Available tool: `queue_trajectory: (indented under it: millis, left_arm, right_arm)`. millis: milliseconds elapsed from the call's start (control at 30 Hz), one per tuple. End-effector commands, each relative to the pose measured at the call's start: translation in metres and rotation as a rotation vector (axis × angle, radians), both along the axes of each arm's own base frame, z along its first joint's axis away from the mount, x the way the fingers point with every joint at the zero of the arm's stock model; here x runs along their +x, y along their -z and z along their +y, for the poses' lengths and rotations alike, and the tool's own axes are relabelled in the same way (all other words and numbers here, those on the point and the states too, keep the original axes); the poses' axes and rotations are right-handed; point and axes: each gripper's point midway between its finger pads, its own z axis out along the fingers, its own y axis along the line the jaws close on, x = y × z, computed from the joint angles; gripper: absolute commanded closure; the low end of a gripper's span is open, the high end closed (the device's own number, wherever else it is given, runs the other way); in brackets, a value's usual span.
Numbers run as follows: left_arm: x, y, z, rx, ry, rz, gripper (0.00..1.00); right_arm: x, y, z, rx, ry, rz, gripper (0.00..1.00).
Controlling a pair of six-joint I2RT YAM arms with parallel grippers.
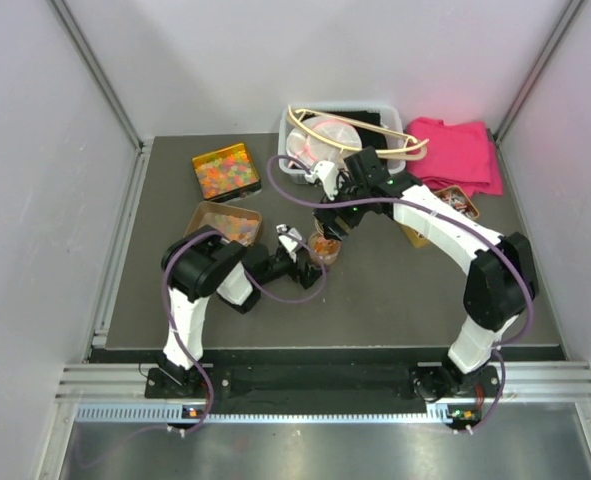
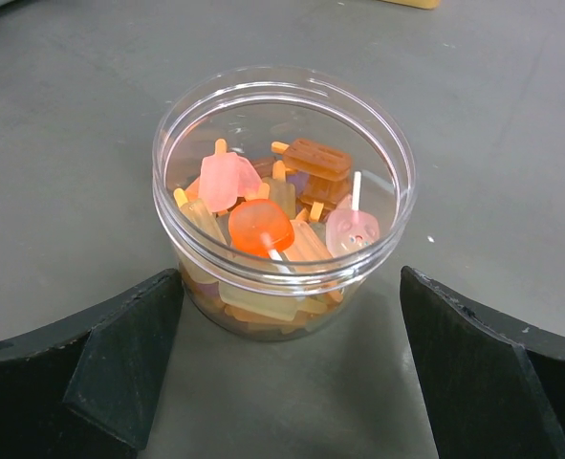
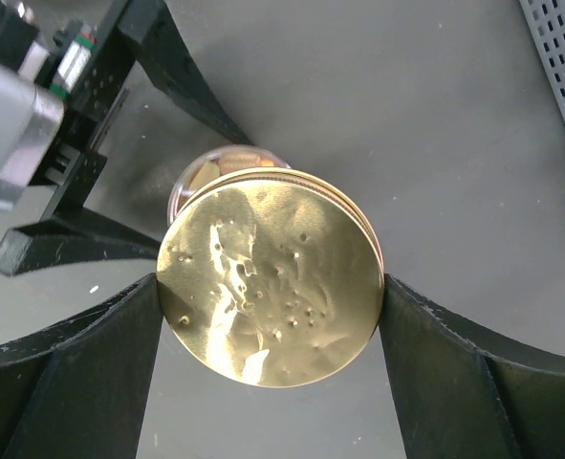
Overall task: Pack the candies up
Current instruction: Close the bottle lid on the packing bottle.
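Observation:
A clear round jar stands on the dark table, filled with the candies: translucent orange, pink, yellow and brown lolly-shaped pieces. My left gripper is open just in front of the jar, with a finger low on each side and neither touching it. My right gripper is shut on a round gold lid, held flat by its rim above the jar, which mostly hides beneath it. From the top view, the jar sits mid-table between both grippers.
An orange tin of mixed candies lies at the back left, with a brown box of candies in front of it. A white bin with a hanger stands at the back. A pink cloth and another box are at the right.

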Motion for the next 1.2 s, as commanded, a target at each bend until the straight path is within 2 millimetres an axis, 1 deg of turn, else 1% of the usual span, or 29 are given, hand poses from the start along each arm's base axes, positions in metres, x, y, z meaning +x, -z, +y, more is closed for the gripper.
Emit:
queue_trajectory:
  millis: [0,100,233,333,367,433,500,533,600,633,733,800,1000,1167]
  left_arm:
    - [-0.015,-0.043,-0.016,-0.127,0.098,-0.177,0.01]
    - [-0.024,-0.039,-0.021,-0.121,0.137,-0.176,0.01]
    - [-0.034,-0.039,-0.027,-0.113,0.188,-0.193,0.01]
    - [-0.042,-0.039,-0.03,-0.106,0.219,-0.206,0.01]
    - [-0.043,-0.038,-0.03,-0.104,0.222,-0.206,0.01]
    - [-0.043,-0.038,-0.029,-0.102,0.221,-0.207,0.01]
    - [-0.043,-0.038,-0.03,-0.102,0.218,-0.207,0.01]
    - [-0.043,-0.038,-0.031,-0.103,0.224,-0.209,0.01]
    - [-0.046,-0.035,-0.031,-0.1,0.236,-0.203,0.01]
    - [-0.045,-0.036,-0.032,-0.102,0.238,-0.206,0.01]
    - [-0.047,-0.035,-0.033,-0.101,0.241,-0.203,0.01]
    - [-0.047,-0.034,-0.033,-0.1,0.242,-0.202,0.01]
    - [-0.046,-0.032,-0.035,-0.098,0.239,-0.199,0.01]
    - [-0.046,-0.029,-0.036,-0.096,0.245,-0.195,0.01]
  right_arm:
    - [0.004,-0.012,0.018,0.055,-0.026,-0.021,0.17]
    - [-0.001,-0.003,0.017,0.05,-0.031,0.008,0.18]
    - [-0.004,0.0,0.013,0.056,-0.023,0.014,0.18]
    - [-0.005,0.004,0.005,0.06,-0.009,0.04,0.18]
    - [-0.004,0.004,-0.001,0.062,0.003,0.053,0.18]
    - [-0.008,0.004,-0.003,0.077,-0.006,0.077,0.19]
    - [-0.013,0.008,-0.008,0.072,-0.003,0.079,0.2]
    - [-0.018,0.017,-0.01,0.063,-0.005,0.098,0.2]
    - [-0.022,0.024,-0.011,0.058,-0.009,0.109,0.2]
    - [-0.025,0.031,-0.013,0.05,-0.008,0.124,0.2]
    - [-0.028,0.039,-0.014,0.052,-0.005,0.129,0.2]
    - [-0.03,0.042,-0.014,0.049,-0.005,0.136,0.2]
    - [-0.026,0.038,-0.012,0.058,0.006,0.119,0.2]
    - [-0.025,0.045,-0.007,0.025,0.001,0.088,0.2]
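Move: The right hand already holds the gold lid; the open packing bottle it is meant for stands about 12 cm below, roughly 2 cm left and 1 cm back. The white basket lies some 24 cm ahead of that hand, about 1 cm right and 11 cm below. From the open left hand the bottle is about 3 cm ahead and 4 cm right, level with it; the brown candy tray is some 9 cm ahead and 18 cm left, also level. Right hand lowers its lid about 6 cm, back towards the bottle; open left hand draws back 4 cm. ##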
